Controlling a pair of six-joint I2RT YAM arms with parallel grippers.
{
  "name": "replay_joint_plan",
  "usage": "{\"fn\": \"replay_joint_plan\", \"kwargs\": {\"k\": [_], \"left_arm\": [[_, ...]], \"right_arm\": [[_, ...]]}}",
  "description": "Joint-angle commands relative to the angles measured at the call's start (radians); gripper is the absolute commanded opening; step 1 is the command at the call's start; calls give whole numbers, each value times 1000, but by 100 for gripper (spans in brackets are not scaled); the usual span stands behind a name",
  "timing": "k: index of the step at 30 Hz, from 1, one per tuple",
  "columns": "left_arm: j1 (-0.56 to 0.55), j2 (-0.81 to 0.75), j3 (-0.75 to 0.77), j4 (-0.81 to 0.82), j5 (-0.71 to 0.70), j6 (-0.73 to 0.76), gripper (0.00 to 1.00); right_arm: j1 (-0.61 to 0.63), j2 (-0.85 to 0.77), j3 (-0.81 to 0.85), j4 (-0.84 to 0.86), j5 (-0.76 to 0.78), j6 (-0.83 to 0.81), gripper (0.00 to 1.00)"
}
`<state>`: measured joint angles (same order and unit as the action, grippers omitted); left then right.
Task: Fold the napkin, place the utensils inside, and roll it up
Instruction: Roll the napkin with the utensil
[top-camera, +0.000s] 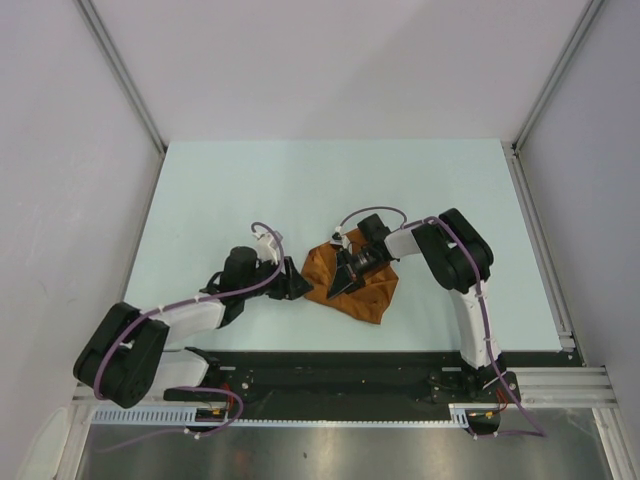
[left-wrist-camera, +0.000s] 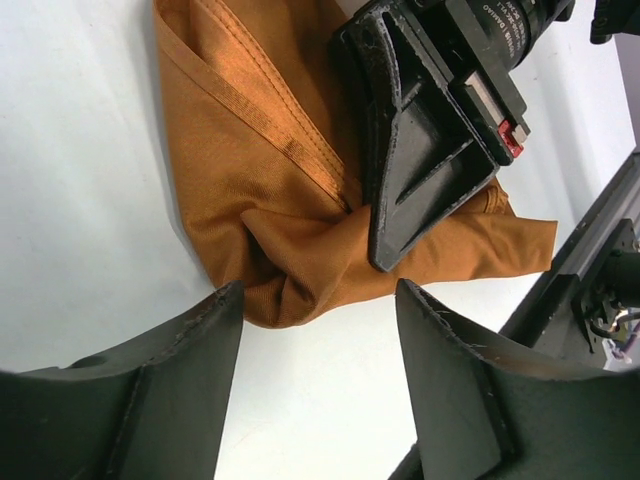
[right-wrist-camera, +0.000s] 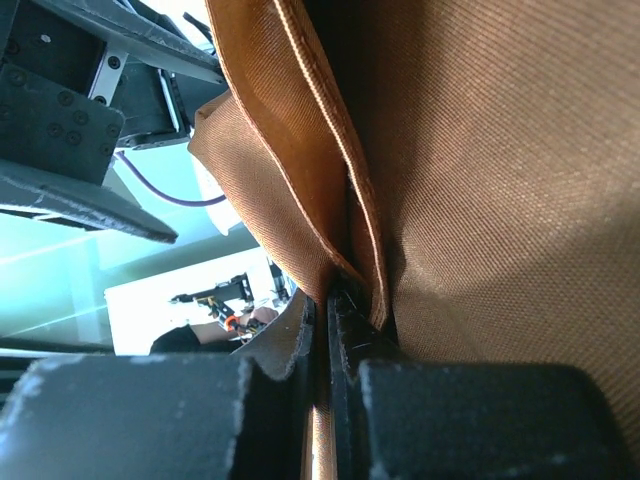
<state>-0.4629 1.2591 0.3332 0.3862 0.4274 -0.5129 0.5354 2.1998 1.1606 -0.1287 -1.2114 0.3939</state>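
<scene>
The rust-orange napkin lies bunched and folded over at the table's middle, near the front. My right gripper points down-left onto it and is shut on a hemmed fold of the napkin, with cloth pinched between its jaws. In the left wrist view the right gripper's black fingers press on the napkin. My left gripper is open just left of the cloth. Its tips straddle the napkin's crumpled near corner without closing on it. The utensils are hidden.
The pale table stretches back and to both sides of the cloth. The black base rail runs along the near edge and shows at the right of the left wrist view. Grey walls and metal posts enclose the table.
</scene>
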Motion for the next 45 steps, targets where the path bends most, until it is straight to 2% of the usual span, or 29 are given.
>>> {"fn": "replay_joint_plan", "kwargs": {"k": [1, 11, 14, 15, 17, 18, 20, 21, 22, 23, 26, 30, 36, 39, 40, 43, 45], "left_arm": [[-13, 11, 35, 65, -36, 30, 63], [-23, 115, 53, 131, 30, 4, 48], [-26, 123, 50, 137, 21, -1, 36], [-26, 125, 52, 137, 13, -3, 28], [-28, 129, 56, 114, -16, -6, 20], [-28, 144, 72, 99, -27, -7, 11], [-28, 164, 95, 35, -64, -12, 4], [-26, 184, 118, 14, -73, -13, 0], [-25, 192, 128, -30, -82, -13, 0], [-26, 198, 147, -49, -97, -13, 0], [-26, 215, 168, -92, -104, -12, 0], [-26, 240, 191, -130, -87, -15, 0], [-26, 269, 224, -170, -76, -21, 0], [-26, 283, 239, -190, -70, -29, 0], [-26, 284, 244, -194, -67, -29, 0], [-26, 295, 257, -207, -62, -33, 1], [-25, 304, 267, -217, -59, -38, 0]], "right_arm": [[-6, 70, 1, -55, 67, 54, 2], [-6, 71, 8, -72, 76, 45, 2], [-6, 69, 8, -75, 81, 45, 2], [-6, 67, 8, -75, 81, 45, 2], [-6, 61, 11, -87, 85, 40, 3], [-6, 52, 13, -97, 88, 27, 5], [-6, 35, 17, -130, 107, 8, 10], [-6, 6, 16, -135, 110, -6, 16], [-6, -9, 16, -144, 122, -12, 20], [-8, -27, 17, -169, 131, -20, 30], [-8, -107, 21, -210, 180, -56, 47], [-6, -215, 25, -244, 249, -92, 63], [11, -429, -2, -250, 482, -171, 68], [101, -553, -33, -239, 738, -231, 68], [153, -580, -73, -208, 871, -242, 68], [259, -666, -152, -137, 1060, -286, 69], [302, -692, -185, -106, 1122, -318, 69]]}}
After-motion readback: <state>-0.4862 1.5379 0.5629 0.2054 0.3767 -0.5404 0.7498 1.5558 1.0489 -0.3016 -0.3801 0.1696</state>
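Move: The left hand, open, goes for the napkin's near-left folded corner, about 1 cm ahead, 2 cm to its right and 3 cm below. The stretch of near edge still pinched by the right fingers lies about 8 cm to the left hand's right and 1 cm back, and the napkin's near-right corner some 18 cm right and 7 cm back. From the right hand, the near-left corner is about 6 cm left and 2 cm ahead. Downward about 3.5 cm and a little forward, the left hand settles over the napkin's near-left corner and shuts its fingers on the fold, while the right hand keeps its pinch beside it. With the left fingers closed, the right hand opens, lets go and rises about 9 cm, its wrist turning some 50 degrees so the fingers point more steeply down. ##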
